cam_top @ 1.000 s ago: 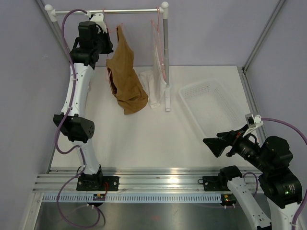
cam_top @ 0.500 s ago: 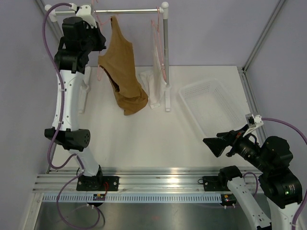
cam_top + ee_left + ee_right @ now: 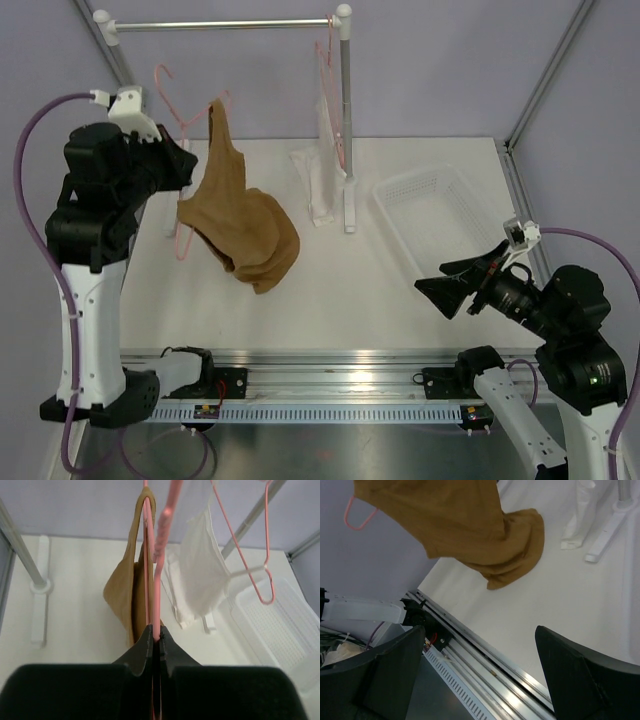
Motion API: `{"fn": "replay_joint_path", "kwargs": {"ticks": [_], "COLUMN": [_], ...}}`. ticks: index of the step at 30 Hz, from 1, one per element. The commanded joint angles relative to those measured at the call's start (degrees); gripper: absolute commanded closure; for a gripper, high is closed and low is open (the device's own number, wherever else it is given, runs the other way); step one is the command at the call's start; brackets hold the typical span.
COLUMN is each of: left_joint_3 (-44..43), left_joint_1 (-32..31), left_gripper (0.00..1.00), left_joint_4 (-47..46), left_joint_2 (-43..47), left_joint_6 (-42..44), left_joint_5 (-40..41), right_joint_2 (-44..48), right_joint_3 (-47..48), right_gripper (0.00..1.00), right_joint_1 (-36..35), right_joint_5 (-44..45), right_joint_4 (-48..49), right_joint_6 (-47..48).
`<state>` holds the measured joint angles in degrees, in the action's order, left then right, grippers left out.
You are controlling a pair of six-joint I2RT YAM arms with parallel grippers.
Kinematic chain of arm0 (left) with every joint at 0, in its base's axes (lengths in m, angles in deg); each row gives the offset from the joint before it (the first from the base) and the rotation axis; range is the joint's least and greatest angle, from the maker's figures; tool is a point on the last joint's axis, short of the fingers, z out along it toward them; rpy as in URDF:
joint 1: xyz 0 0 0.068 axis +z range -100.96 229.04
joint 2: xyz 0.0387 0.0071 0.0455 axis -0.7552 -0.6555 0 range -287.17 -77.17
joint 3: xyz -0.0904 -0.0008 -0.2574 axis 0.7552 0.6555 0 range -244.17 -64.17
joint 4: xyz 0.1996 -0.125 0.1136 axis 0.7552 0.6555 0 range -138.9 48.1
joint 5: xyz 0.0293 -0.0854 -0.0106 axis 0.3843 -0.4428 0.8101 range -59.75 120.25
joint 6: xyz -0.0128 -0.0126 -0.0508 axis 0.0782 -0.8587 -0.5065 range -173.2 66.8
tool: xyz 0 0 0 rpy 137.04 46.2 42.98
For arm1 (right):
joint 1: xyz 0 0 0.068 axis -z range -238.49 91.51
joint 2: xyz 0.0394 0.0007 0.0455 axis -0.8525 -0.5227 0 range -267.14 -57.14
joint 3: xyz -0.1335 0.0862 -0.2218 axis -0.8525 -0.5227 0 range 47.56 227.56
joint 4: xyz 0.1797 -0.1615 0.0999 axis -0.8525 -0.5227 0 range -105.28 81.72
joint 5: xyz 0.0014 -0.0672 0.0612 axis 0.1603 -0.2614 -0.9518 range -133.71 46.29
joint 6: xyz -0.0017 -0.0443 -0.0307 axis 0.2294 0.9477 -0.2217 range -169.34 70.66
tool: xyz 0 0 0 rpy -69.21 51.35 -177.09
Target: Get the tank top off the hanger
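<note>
The tan-brown tank top (image 3: 240,225) hangs from the pale-pink hanger (image 3: 180,245), away from the rail and above the left part of the table. My left gripper (image 3: 188,162) is shut on the hanger; in the left wrist view the pink hanger wire (image 3: 158,580) runs up from between the pinched left gripper (image 3: 156,633), with the tank top (image 3: 120,590) draped beyond it. My right gripper (image 3: 447,291) hovers open and holds nothing over the table's near right. In the right wrist view the right gripper (image 3: 480,670) points toward the tank top (image 3: 470,525).
A rack with a metal rail (image 3: 225,24) stands at the back. A white garment (image 3: 322,180) on a second pink hanger (image 3: 250,555) hangs at its right post. A white mesh basket (image 3: 440,215) lies at the right. Aluminium rails (image 3: 330,370) line the near edge.
My left arm has carried the hanger and tank top off the rail, up and toward the near left. The left jaws finished closing. The right gripper shifted slightly left.
</note>
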<state>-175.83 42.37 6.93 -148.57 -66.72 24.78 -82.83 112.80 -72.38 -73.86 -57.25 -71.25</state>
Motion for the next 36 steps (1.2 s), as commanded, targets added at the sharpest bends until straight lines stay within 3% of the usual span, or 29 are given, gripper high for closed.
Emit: {"fn": "replay_joint_path", "kwargs": {"ticks": [1, 4, 8, 10, 14, 16, 18, 24, 27, 29, 30, 33, 36], "left_joint_3": [9.76, 21.01, 32.8, 39.3, 50.81, 56.08, 58.38, 63.31, 63.75, 64.02, 64.02, 64.11, 64.55], "left_joint_1": [-0.35, -1.06, -3.16, -4.04, -6.32, -7.73, -9.93, -15.03, -15.91, -16.35, -16.44, -16.7, -16.88], "left_gripper": [1.0, 1.0, 1.0, 1.0, 1.0, 1.0, 1.0, 1.0, 1.0, 1.0, 1.0, 1.0, 1.0], "left_joint_4": [-0.2, -0.55, 0.15, -0.37, -6.15, -8.71, -11.62, -16.9, -17.51, -18.12, -18.22, -18.3, -18.66], "left_joint_2": [11.23, 20.9, 27.09, 28.93, 35.78, 37.29, 38.69, 39.75, 39.84, 39.93, 40.02, 40.19, 40.02], "left_joint_6": [-1.51, -1.68, -1.6, -1.86, -5.88, -8.18, -10.64, -15.74, -16.71, -17.24, -17.33, -17.24, -16.98], "left_joint_5": [-8.57, -13.32, -21.84, -22.3, -28.95, -29.77, -29.24, -28.98, -28.98, -30.03, -30.12, -30.91, -31.44], "right_joint_2": [-4.71, -9.19, -17.52, -20.17, -25.27, -27.29, -30.46, -40.12, -44.96, -47.33, -47.95, -49.8, -50.95], "right_joint_3": [-1.15, -5.09, -10.91, -12.23, -13.9, -14.25, -14.43, -13.03, -11.53, -11.62, -11.53, -11.53, -10.83], "right_gripper": [0.0, 0.01, 0.01, 0.01, 0.02, 0.05, 0.1, 0.2, 0.23, 0.29, 0.36, 0.44, 0.44], "right_joint_1": [-0.43, -0.35, -1.22, -3.15, -15.33, -19.75, -26.06, -37.69, -39.81, -40.07, -40.07, -40.16, -40.07], "right_joint_5": [-11.76, -16.16, -18.98, -15.57, -4.68, 5.15, 16.37, 36.2, 39.46, 40.52, 41.04, 42.37, 40.79], "right_joint_4": [11.15, 22.92, 38.47, 40.0, 44.21, 44.84, 45.01, 47.21, 46.77, 47.99, 48.18, 48.27, 48.36], "right_joint_6": [-2.85, -9.8, -16.4, -16.76, -15.88, -15.88, -16.67, -15.89, -14.56, -13.95, -13.6, -12.02, -11.4]}}
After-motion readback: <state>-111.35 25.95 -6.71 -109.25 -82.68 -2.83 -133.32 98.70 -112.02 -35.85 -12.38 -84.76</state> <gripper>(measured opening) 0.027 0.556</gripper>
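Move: Clear space over the near table, where the left hand takes the hanger it already grips just below the neck, lies about 18 cm back, 12 cm right and 21 cm below that hand. The tank top's strap, on the hanger's right arm, is some 11 cm ahead and 4 cm right of it, nearly level; the rail is 25 cm straight ahead and 5 cm higher. The white garment hangs roughly 22 cm ahead, 21 cm right and 10 cm lower. From the right hand the strap lies about 37 cm ahead, 39 cm left, slightly higher. Lowering the hanger about 21 cm while drawing it back some 18 cm and to the right, the left hand keeps its pinch, tips down and turns clockwise some 35 degrees, swinging the strapped arm towards the right hand, then eases to a stop. The right hand sweeps left and forward, then down, tipping downwards and partly closing until its fingertips are just short of the strap; contact can't be seen. ##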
